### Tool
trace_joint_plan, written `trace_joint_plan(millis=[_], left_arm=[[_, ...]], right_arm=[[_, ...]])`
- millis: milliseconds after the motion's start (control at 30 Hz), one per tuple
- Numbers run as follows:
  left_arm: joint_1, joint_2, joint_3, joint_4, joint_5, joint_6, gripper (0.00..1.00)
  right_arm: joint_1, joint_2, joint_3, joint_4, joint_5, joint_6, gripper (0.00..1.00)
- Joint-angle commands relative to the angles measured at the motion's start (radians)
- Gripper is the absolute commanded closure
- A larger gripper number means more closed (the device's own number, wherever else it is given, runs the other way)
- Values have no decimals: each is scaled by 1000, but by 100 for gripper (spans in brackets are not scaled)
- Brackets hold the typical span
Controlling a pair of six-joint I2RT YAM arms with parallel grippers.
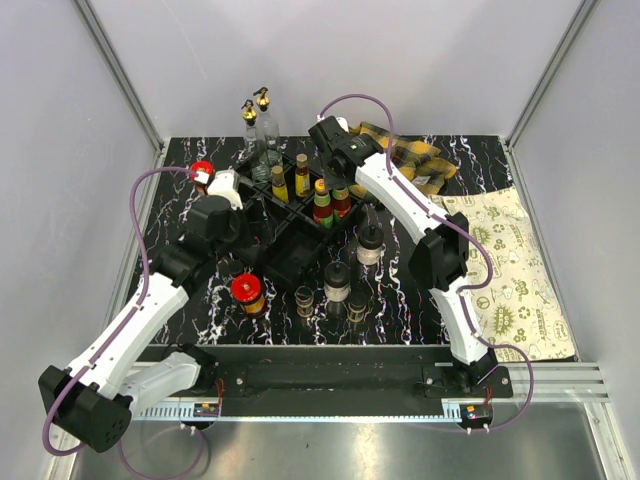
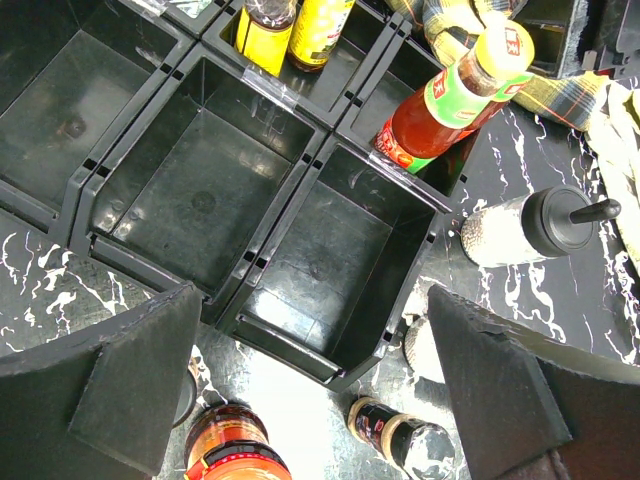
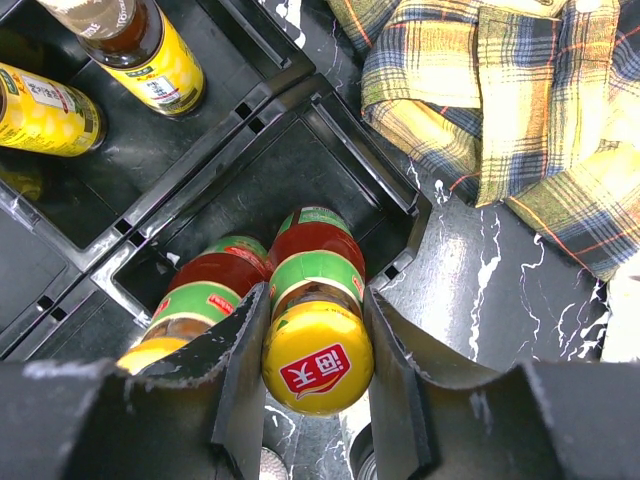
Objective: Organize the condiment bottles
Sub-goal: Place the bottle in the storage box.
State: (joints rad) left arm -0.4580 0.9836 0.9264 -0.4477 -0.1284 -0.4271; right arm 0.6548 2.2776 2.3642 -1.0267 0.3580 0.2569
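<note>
My right gripper (image 3: 315, 300) is shut on the yellow cap of a red sauce bottle (image 3: 316, 365). The bottle's base is down in a compartment of the black divided tray (image 3: 395, 190), beside a second yellow-capped sauce bottle (image 3: 205, 290). From above, that gripper (image 1: 340, 185) is over the tray's back right. My left gripper (image 2: 312, 300) hangs open over the tray's near edge (image 2: 300, 345), holding nothing. Just below it are a red-lidded jar (image 2: 230, 450) and a small dark bottle (image 2: 400, 430). Two yellow-labelled bottles (image 3: 150, 55) stand in a neighbouring compartment.
Two clear gold-spouted bottles (image 1: 257, 110) stand in the tray's back left compartment. A second red-lidded jar (image 1: 202, 170) is at the left. Black-capped shakers (image 1: 337, 278) and small jars (image 1: 304, 298) stand in front of the tray. The yellow plaid cloth (image 1: 410, 155) lies at the right rear.
</note>
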Motion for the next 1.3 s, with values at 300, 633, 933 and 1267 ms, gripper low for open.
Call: trace_joint_plan(millis=[300,633,933,1267], left_arm=[[-2,0,6,40,-22,-4,1],[-2,0,12,29,-37,1,1],[-2,3,31,10,-59,7,1],[68,84,184,-46,-85,11,1]], right_arm=[[16,-75,20,27,81,27,49],[16,-112,32,27,53,30,45],[16,-171,40,27,27,36,34],[14,-484,-325,138,38,48,0]])
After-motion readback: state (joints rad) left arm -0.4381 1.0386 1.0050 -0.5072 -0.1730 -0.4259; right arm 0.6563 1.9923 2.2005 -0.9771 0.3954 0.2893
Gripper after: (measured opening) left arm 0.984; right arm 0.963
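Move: The right hand grips the second red sauce bottle by its cap, already in the box's far-right compartment; the bottle's middle lies some 6 cm below the hand and about 1 cm ahead. The other red bottle stands about 5 cm left of the hand and 1 cm back; the nearer yellow-label bottle about 9 cm left, 7 cm ahead; the black-lidded jar about 6 cm right, 9 cm back. From the left hand the held bottle is roughly 17 cm right, 14 cm ahead, 11 cm below. The right fingers let go of the yellow cap, easing open a little while the hand stays almost in place, then spreading nearly wide as it climbs about 9 cm off the bottle, speeding up. Near the top it also draws back and to the right, about 3 cm each way, and the wrist tips up some 10 degrees. ##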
